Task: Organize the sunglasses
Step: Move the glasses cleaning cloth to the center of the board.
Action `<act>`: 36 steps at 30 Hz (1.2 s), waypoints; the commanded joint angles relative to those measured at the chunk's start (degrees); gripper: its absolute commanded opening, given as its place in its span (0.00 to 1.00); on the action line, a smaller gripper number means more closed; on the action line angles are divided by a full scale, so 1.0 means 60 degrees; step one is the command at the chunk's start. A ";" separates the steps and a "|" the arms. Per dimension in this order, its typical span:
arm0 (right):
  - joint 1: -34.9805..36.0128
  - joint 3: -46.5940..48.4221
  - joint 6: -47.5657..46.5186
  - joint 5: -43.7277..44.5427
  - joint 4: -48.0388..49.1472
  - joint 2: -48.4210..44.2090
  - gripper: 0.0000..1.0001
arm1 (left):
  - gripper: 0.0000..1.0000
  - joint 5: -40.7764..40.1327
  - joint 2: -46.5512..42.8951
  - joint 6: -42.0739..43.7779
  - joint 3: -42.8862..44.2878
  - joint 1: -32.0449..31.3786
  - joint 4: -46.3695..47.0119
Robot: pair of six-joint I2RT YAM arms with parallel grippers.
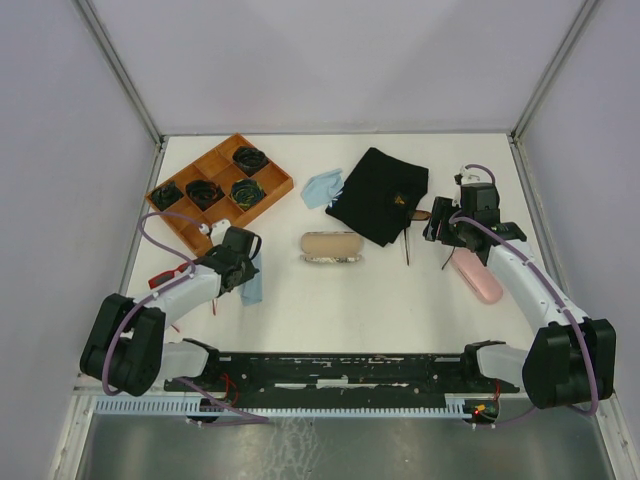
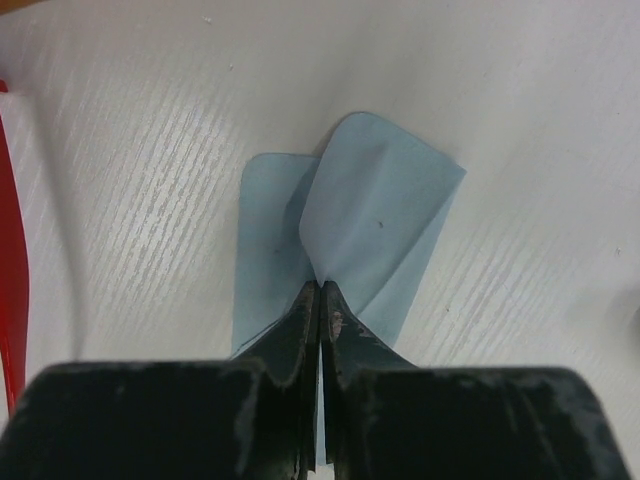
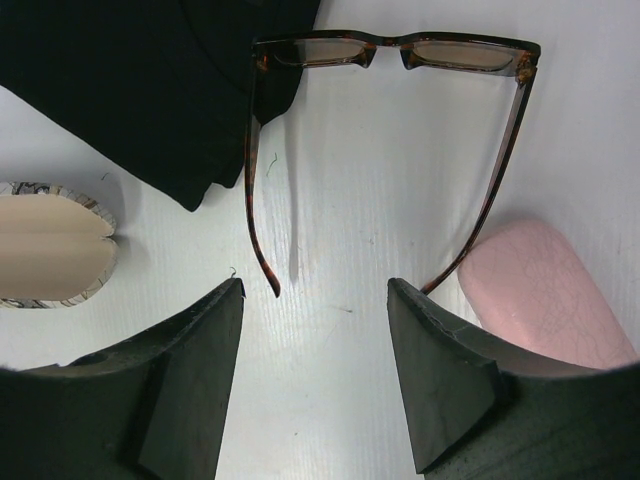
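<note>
The brown-tinted sunglasses (image 3: pixel 395 50) lie unfolded on the table, lenses away from me, with their thin arms pointing back at my right gripper (image 3: pixel 315 290). That gripper is open, and the arm tips end just in front of its fingertips without touching them. The red sunglasses (image 1: pixel 170 272) lie left of my left arm, and only a strip of their frame (image 2: pixel 12 270) shows in the left wrist view. My left gripper (image 2: pixel 320 285) is shut on a fold of a light blue cloth (image 2: pixel 375 225).
An open grey patterned case (image 1: pixel 332 247) sits mid-table, with a pink case (image 3: pixel 545 295) beside my right gripper. A black cloth (image 1: pixel 378 195) lies behind the brown pair. A second blue cloth (image 1: pixel 322 187) is at the back middle, and a wooden compartment tray (image 1: pixel 272 186) holding dark coiled items is at the back left.
</note>
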 commanded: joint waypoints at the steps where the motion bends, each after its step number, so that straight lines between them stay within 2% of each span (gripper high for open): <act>1: 0.0040 0.0196 -0.0147 -0.0052 0.0100 -0.0218 0.67 | 0.03 0.0009 -0.0414 0.0612 0.0137 0.0053 0.0181; 11: 0.0040 0.0164 -0.0170 -0.0045 0.0052 -0.0369 0.67 | 0.03 0.0049 0.0039 0.0864 0.0796 -0.1053 0.0181; 23: 0.0041 0.0200 -0.0218 -0.0100 0.0004 -0.0481 0.67 | 0.03 0.0109 -0.0054 0.1284 0.0776 -0.2524 0.0030; 29: 0.0040 0.0127 -0.0192 -0.0136 -0.0038 -0.0644 0.67 | 0.03 0.0427 0.0473 0.1762 0.1090 -0.3135 0.0220; 36: 0.0041 0.0095 -0.0309 -0.0092 -0.0170 -0.0850 0.68 | 0.03 0.0263 0.0883 0.2116 0.1444 -0.4596 0.0081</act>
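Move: The left fingers already pinch the cleaning cloth at board level; the board's open middle lies about 18 cm to their right and 2 cm nearer. The open glasses case stands roughly 19 cm right and 6 cm ahead, the red sunglasses some 15 cm left and 3 cm back, the orange organizer 20 cm ahead and 7 cm left. From the right hand, that middle spot is about 28 cm left, 7 cm back and 11 cm below. Pinch kept, the left hand draws the cloth about 11 cm right towards the middle, turning 30 degrees clockwise. ##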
